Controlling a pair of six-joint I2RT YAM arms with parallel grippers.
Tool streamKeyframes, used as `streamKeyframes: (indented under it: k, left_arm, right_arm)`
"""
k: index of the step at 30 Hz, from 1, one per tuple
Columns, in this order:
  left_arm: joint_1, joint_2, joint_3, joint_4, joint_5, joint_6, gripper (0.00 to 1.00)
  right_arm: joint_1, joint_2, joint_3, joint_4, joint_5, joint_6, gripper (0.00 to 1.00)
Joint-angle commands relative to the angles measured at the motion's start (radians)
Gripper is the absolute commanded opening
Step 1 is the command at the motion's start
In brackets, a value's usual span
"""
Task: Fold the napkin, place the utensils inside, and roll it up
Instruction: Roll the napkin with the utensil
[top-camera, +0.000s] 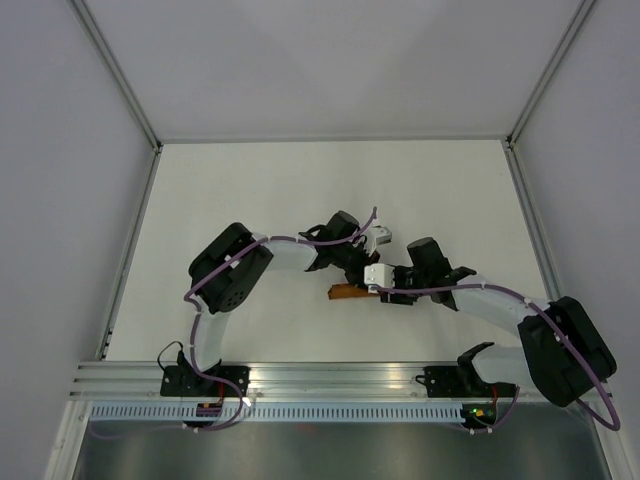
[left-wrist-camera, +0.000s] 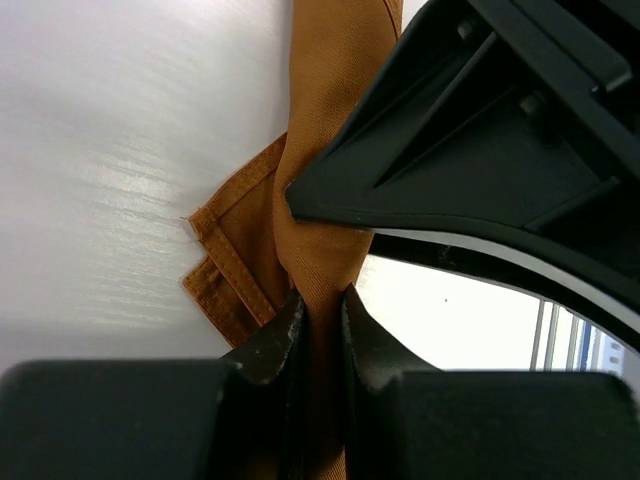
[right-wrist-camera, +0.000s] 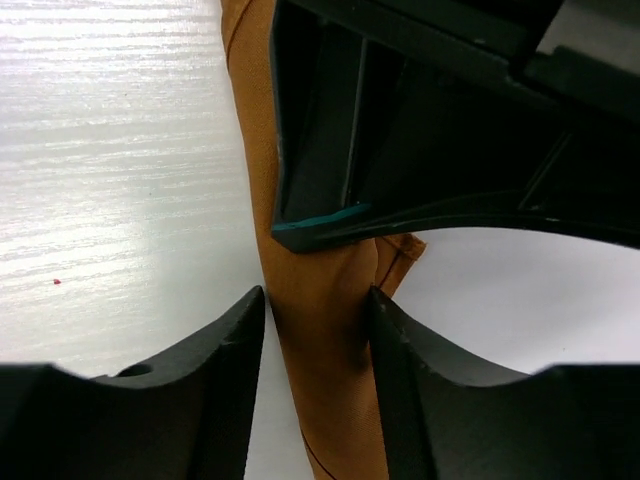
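Note:
The rust-orange napkin (top-camera: 345, 292) lies rolled into a narrow bundle on the white table, between the two arms. My left gripper (left-wrist-camera: 318, 300) is shut on one end of the roll (left-wrist-camera: 322, 130), the cloth pinched flat between its fingers, with hemmed corners sticking out to the left. My right gripper (right-wrist-camera: 315, 300) straddles the roll (right-wrist-camera: 325, 400). Its right finger (right-wrist-camera: 400, 330) touches the cloth. A thin strip of table shows beside its left finger. In the top view both grippers, left (top-camera: 358, 268) and right (top-camera: 385, 293), meet over the bundle. The utensils are hidden.
Each wrist view is partly filled by the other arm's black gripper body (left-wrist-camera: 480, 150) (right-wrist-camera: 430, 130), close above the roll. The white table (top-camera: 300, 190) is fenced by metal frame rails (top-camera: 130, 240) at left, right and back.

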Motion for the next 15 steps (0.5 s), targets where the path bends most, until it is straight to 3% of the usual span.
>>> streamKeyframes:
  k: [1, 5, 8, 15]
  left_arm:
    - [0.012, 0.066, -0.023, -0.182, -0.068, -0.017, 0.19]
    - [0.016, 0.039, -0.023, -0.174, -0.094, -0.031, 0.36]
    - [0.033, 0.001, -0.026, -0.142, -0.104, -0.059, 0.42]
    - [0.133, -0.120, -0.100, 0.046, -0.158, -0.191, 0.45]
  right_arm:
    - [0.005, 0.042, 0.017, -0.016, 0.021, -0.033, 0.48]
    - [0.005, 0.079, 0.055, -0.071, 0.013, -0.044, 0.31]
    - [0.007, 0.111, 0.087, -0.125, 0.010, -0.061, 0.21]
    - [0.005, 0.199, 0.173, -0.260, -0.020, -0.087, 0.13]
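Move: The rolled napkin lies crosswise at fingertip height. Its middle is about 1 cm left of the left hand, which still grips it, and some 5 cm left of the right hand, whose part-open fingers straddle it. A loose flap sticks out on the forward side, roughly 2 cm forward and 2 cm right of the left hand. The roll's left end is about 12 cm to the left hand's left and 1 cm nearer the base. The rolled napkin changes hands: the right fingers close from their part-open straddle and pinch it, easing about 1 cm forward and slightly left. Meanwhile the left fingers spread to let it go, and after a near standstill that hand draws off left and forward, some 3 cm in all and speeding up, turning slightly counter-clockwise with its fingers still either side of the cloth. ##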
